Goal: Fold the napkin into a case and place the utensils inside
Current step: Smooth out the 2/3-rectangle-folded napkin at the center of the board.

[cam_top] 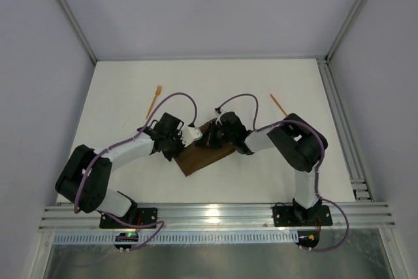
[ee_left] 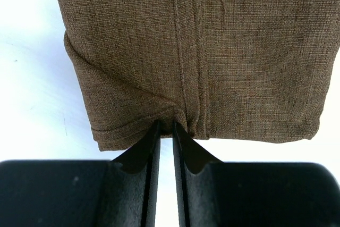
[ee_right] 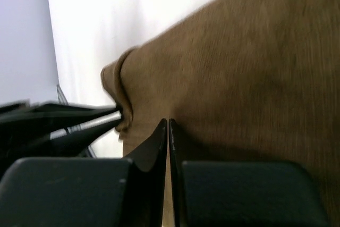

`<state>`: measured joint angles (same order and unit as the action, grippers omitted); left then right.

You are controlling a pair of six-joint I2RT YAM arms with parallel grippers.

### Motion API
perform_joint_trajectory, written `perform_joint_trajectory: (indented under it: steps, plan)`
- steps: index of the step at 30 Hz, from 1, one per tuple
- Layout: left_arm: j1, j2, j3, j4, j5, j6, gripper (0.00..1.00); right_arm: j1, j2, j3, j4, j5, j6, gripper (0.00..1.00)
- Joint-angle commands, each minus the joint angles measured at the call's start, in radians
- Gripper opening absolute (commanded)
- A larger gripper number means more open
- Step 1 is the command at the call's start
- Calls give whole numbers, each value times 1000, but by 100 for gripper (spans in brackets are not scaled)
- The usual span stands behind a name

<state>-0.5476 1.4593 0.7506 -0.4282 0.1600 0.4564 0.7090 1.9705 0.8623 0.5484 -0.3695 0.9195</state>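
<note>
The napkin (cam_top: 208, 153) lies in the middle of the table as a narrow brown folded strip, slanted, with stitched hems (ee_left: 188, 51) showing. My left gripper (cam_top: 194, 134) has its tips at the strip's left end. Its jaws stand a narrow gap apart, with a puckered fold of cloth at the tips. My right gripper (cam_top: 210, 137) is shut, its tips (ee_right: 168, 123) pressed down on the cloth close to the left gripper (ee_right: 118, 115). One orange utensil (cam_top: 154, 99) lies at the back left, and another (cam_top: 279, 104) at the back right, both clear of the cloth.
An aluminium rail (cam_top: 215, 214) runs along the near edge by the arm bases. Another rail (cam_top: 342, 129) borders the white table (cam_top: 124, 96) on the right. Grey enclosure walls stand on three sides.
</note>
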Motion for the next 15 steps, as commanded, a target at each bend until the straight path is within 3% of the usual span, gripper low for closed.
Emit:
perform_joint_trajectory:
  steps: [1, 4, 6, 7, 10, 11, 15]
  plan:
    - [-2, 30, -20, 34, 24, -1, 16, -14, -173, -72, 92, 8, -65, 7]
    - [0, 19, -39, 57, 10, 4, 15, -89, -306, -163, 121, -57, -100, 16]
    - [0, 18, -42, 66, 4, 5, 16, -172, -416, -154, 11, -100, -134, 27]
    - [0, 18, -42, 69, 6, 5, 15, -193, -445, -123, -231, -83, -219, 32]
    - [0, 15, -42, 78, 9, 2, 16, -209, -518, -19, -630, 24, -443, 52]
    - [0, 15, -42, 80, 9, 2, 16, -207, -538, -22, -669, 38, -483, 59]
    - [0, 12, -42, 91, 7, 7, 16, -198, -732, -93, -693, 43, -750, 65]
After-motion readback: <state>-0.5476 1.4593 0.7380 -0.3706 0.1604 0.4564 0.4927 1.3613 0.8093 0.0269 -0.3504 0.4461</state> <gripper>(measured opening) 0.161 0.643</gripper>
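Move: The right hand's shut fingertips are on the folded napkin near its middle, whose centre is about 2 cm to their right, 1 cm back and 1 cm below. The napkin's right end lies some 9 cm to the right and 4 cm ahead of this hand; the fork is about 16 cm left and 15 cm ahead. From the left hand, at the napkin's left end, the napkin's middle is roughly 10 cm right and 4 cm ahead. Up and to its right, about 12 cm each way, the right hand comes free of the napkin, first easing back a little, and ends above the right end. Its fingers open from shut to well over half wide while the wrist tilts some 25 degrees. The left hand keeps its pinch on the left edge, creeping about 1 cm forward and right. ##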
